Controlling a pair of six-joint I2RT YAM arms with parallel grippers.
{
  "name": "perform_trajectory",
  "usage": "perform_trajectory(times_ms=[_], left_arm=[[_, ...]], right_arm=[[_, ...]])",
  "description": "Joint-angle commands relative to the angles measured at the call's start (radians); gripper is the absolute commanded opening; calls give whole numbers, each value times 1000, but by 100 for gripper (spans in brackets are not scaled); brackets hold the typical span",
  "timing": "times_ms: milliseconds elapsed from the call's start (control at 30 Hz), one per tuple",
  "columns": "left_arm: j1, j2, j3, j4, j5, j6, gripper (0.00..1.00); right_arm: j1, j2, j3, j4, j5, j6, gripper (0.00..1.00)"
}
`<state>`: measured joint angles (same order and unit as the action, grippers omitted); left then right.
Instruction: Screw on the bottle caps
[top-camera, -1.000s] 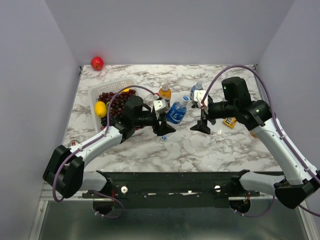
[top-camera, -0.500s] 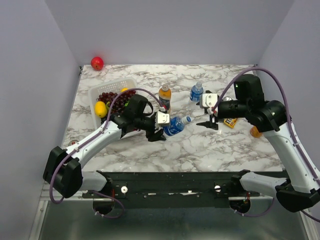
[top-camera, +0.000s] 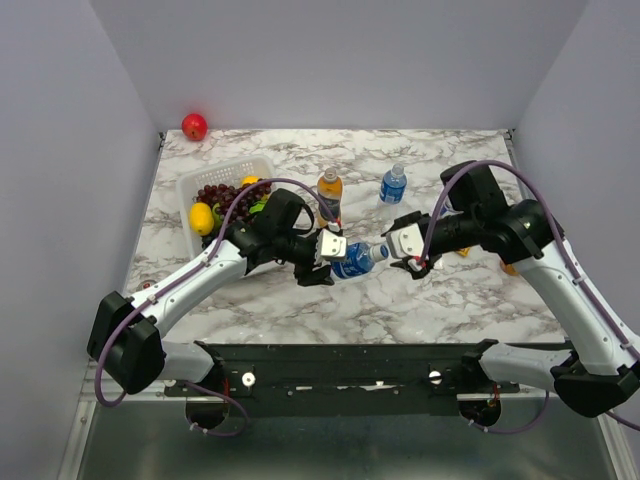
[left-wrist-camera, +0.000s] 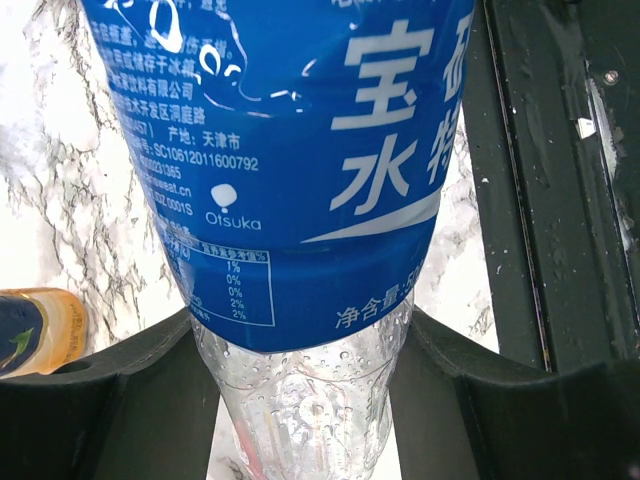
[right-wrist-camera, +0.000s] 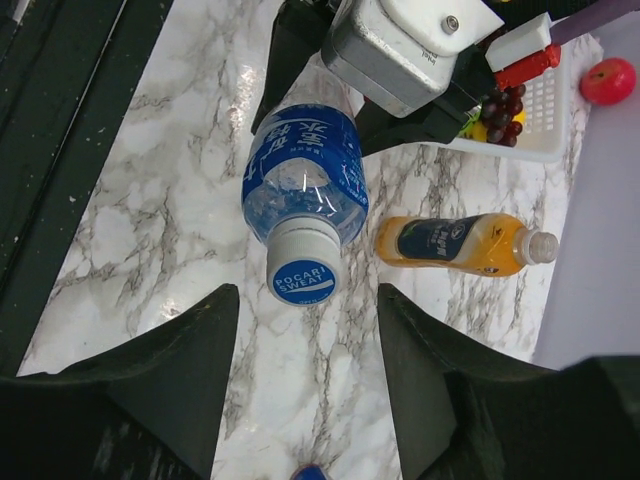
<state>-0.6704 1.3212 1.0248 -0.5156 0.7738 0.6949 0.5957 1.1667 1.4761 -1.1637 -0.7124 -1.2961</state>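
Note:
My left gripper (top-camera: 328, 264) is shut on a clear bottle with a blue label (top-camera: 352, 260), held tilted on its side above the table; its fingers (left-wrist-camera: 120, 400) clamp the bottle's lower body (left-wrist-camera: 310, 380). The bottle's white cap with a blue top (right-wrist-camera: 303, 272) sits on the neck and points at my right gripper (right-wrist-camera: 306, 312). That gripper (top-camera: 410, 260) is open, a finger on each side just short of the cap. An orange drink bottle (top-camera: 329, 190) and a second blue-label bottle (top-camera: 393, 183) stand upright behind. A small blue cap (right-wrist-camera: 310, 472) lies on the table under my right gripper.
A white basket (top-camera: 203, 183) with grapes and a lemon sits at the left, close to my left arm. A red apple (top-camera: 194, 126) lies in the far left corner. A yellow packet (top-camera: 462, 247) and an orange object (top-camera: 510, 266) lie by my right arm.
My left gripper has tipped the bottle further onto its side, cap to the right. My right gripper came a short way to the cap, its jaws narrowing.

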Motion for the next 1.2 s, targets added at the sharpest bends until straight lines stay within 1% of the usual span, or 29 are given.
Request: perform_trajectory(times_ms=[0,133,267,300,367,433,500,567,633,667,733,767,833,867,900,933,967,1000,1033,1067,1100,1167], left_arm=[[-11,1,29,-14,-15,11,0],[-12,-2,29,-12,-15,5,0],[-12,-4,27,-11,-16,3,0],[-12,-5,27,-6,-15,2,0],[-11,-7,24,3,-15,-9,0],[-12,-8,20,8,-13,-18,0],[-12,-8,18,20,-13,-24,0],[-12,-10,18,25,-16,-31,0],[-12,-11,17,31,-21,-35,0],[-12,-14,17,48,-34,-52,0],[-14,-22,14,61,-50,-61,0],[-14,-33,8,90,-60,-72,0],[-15,-56,-21,127,-114,-92,0],[-20,-78,-35,176,-140,-101,0],[-23,-89,-49,196,-198,-109,0],[-24,-102,-77,219,-223,-115,0],[-29,-123,-87,254,-252,-120,0],[-32,-137,-101,275,-283,-129,0],[-35,-148,-133,298,-342,-146,0],[-37,-169,-147,321,-359,-149,0],[-41,-174,-157,321,-372,-147,0],[-44,-180,-167,278,-369,-126,0]], right_arm=[[22,4,-11,-27,-21,-58,63],[47,7,-20,-17,-22,-49,61],[64,17,-20,-8,-18,-31,55],[65,21,-19,-10,-16,-28,52],[67,28,-17,-11,-6,-20,50],[67,34,-20,-10,7,-9,44],[67,45,-22,-2,11,24,38],[67,57,-25,16,17,88,36],[67,71,-22,28,19,135,31],[67,79,-20,53,28,206,29],[65,116,-1,58,30,271,25],[64,129,9,64,36,344,24],[56,186,44,67,42,424,23],[52,207,58,68,41,513,22],[32,227,70,71,34,565,21],[18,266,81,79,28,619,21],[3,277,92,96,4,724,20],[-38,286,92,110,-21,776,19],[-62,295,92,120,-51,828,18],[-85,318,95,128,-121,934,18],[-129,333,107,128,-166,984,18],[-166,349,112,166,-263,1073,25]])
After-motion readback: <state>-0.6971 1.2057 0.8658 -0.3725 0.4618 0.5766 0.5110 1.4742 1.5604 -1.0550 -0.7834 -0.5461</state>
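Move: Just off the right fingertips, about 2 cm left, 1 cm back and 1 cm below, sits the white cap on the blue bottle. From the left hand gripping that bottle, the cap is some 9 cm right, 1 cm back and 12 cm above. The orange bottle stands about 20 cm ahead and 12 cm left of the right hand, 20 cm lower; the other blue bottle roughly 26 cm ahead, 2 cm right, also 20 cm lower. Closing on the white cap after easing a couple of centimetres left and down onto it, the right hand then rolls about 50 degrees around its own finger line, clockwise looking along the fingers at the cap, while travelling about 6 cm forward and 3 cm down. The left hand keeps its grip on the bottle and goes along, some 4 cm left, forward and down, turning about 15 degrees counter-clockwise. ##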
